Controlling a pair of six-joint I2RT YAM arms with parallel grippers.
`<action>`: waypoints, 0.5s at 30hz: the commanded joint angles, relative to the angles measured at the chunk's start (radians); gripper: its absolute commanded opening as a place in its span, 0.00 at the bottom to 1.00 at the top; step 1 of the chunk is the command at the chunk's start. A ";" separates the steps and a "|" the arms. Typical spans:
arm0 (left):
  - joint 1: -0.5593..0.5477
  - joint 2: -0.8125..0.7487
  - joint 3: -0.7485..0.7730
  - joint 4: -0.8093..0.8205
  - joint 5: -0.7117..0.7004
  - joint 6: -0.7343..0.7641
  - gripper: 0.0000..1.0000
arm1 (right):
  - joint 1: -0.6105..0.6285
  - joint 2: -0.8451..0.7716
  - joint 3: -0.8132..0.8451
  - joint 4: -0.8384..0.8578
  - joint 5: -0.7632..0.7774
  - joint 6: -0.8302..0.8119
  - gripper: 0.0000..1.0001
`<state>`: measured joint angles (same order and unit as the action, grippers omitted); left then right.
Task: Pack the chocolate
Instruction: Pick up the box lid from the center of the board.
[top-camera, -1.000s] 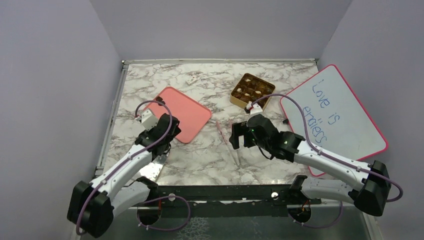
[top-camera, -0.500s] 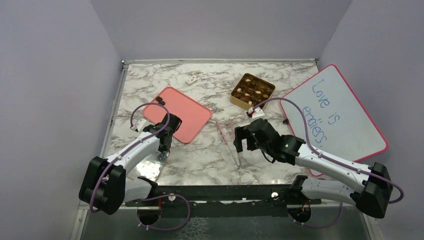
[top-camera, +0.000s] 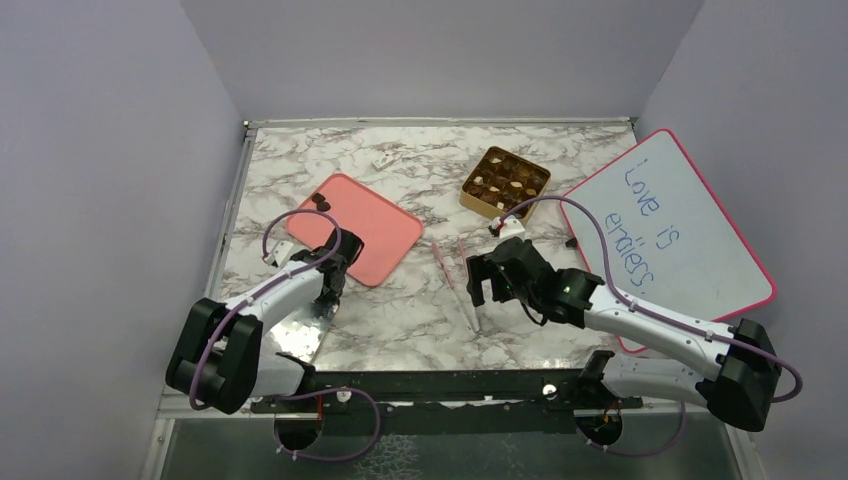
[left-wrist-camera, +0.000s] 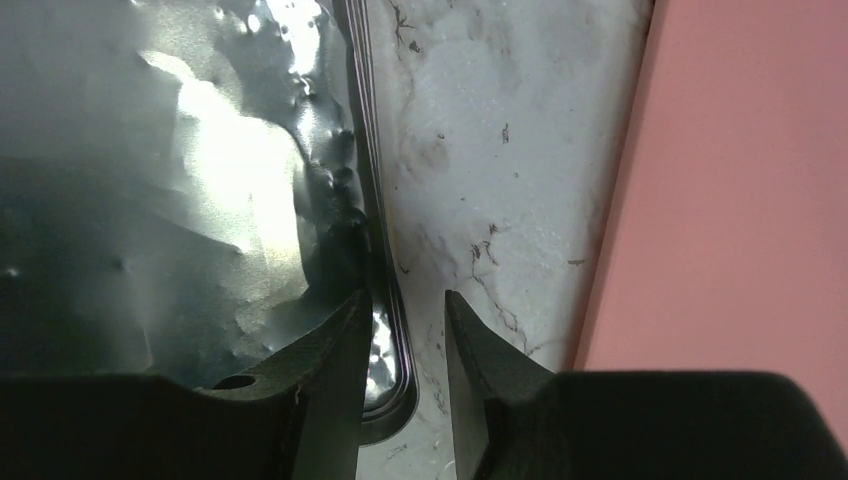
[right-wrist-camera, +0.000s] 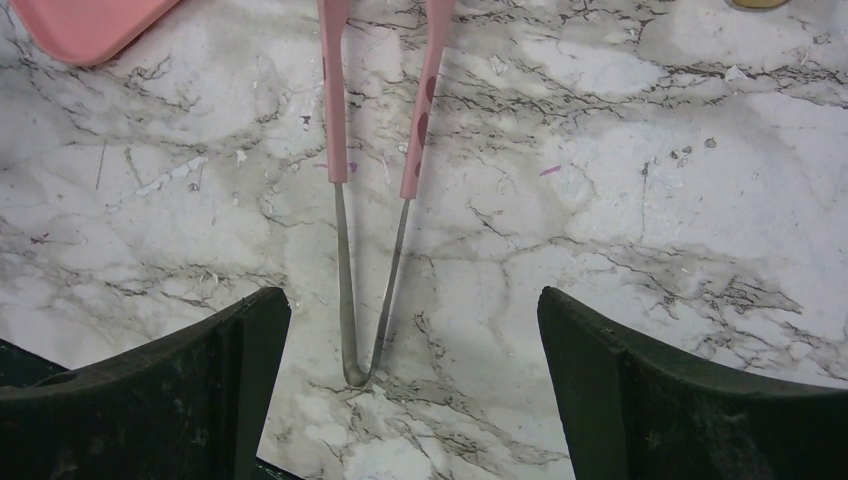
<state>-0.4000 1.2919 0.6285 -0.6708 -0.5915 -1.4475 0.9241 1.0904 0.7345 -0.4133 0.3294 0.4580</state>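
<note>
Two dark pieces of chocolate (top-camera: 322, 202) lie on the far corner of the pink tray (top-camera: 365, 235). More chocolate (top-camera: 505, 183) fills the gold box (top-camera: 488, 207). The pink tweezers (top-camera: 449, 272) lie on the marble, and my right gripper (top-camera: 478, 278) hovers wide open over their joined metal end (right-wrist-camera: 355, 372). My right gripper (right-wrist-camera: 408, 300) holds nothing. My left gripper (top-camera: 325, 293) is low at the tray's near edge. Its jaws are narrowed astride the rim of a shiny silver lid (left-wrist-camera: 170, 180). Marble shows between the rim and the right finger (left-wrist-camera: 470, 350).
A pink-framed whiteboard (top-camera: 665, 235) with writing lies at the right, close to my right arm. The silver lid (top-camera: 300, 338) sits at the near left edge beside the pink tray (left-wrist-camera: 740, 180). A small white scrap (top-camera: 382, 160) lies far back. Walls enclose the table.
My left arm pulled back from over the tray and dropped to the silver lid. Its jaws narrowed from wide open. The two chocolates on the tray came into clearer view. My right gripper shifted slightly nearer.
</note>
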 joint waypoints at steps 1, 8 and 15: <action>0.009 0.040 -0.008 0.014 0.015 -0.036 0.34 | 0.008 0.001 0.009 -0.009 0.043 -0.015 1.00; 0.018 0.097 -0.010 0.006 0.063 -0.106 0.29 | 0.009 -0.003 0.014 0.003 0.041 -0.021 1.00; 0.018 0.128 0.042 -0.016 0.071 -0.035 0.00 | 0.009 -0.053 0.006 0.048 -0.048 -0.080 1.00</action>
<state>-0.3897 1.3773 0.6621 -0.6781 -0.5900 -1.5063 0.9241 1.0824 0.7345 -0.4103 0.3233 0.4168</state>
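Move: The box lid, silver and flat on the table, has its middle about 6 cm to the left of the left hand and 4 cm back, 2 cm lower; its far edge, near the right corner, lies between the part-open fingertips. The pink tray's middle is some 14 cm ahead and 5 cm right, with two dark chocolates about 20 cm ahead and 2 cm left of the hand. From the right hand the lid lies about 37 cm left, 3 cm back and 11 cm below. The box lid's far edge, close to its right corner, is what the left fingers shut on: the hand sinks about 1 cm over it and eases forward roughly half a centimetre, barely turning. The part-open fingers start closing slowly as the hand settles, then snap nearly shut, pinching the thin rim between the tips. ##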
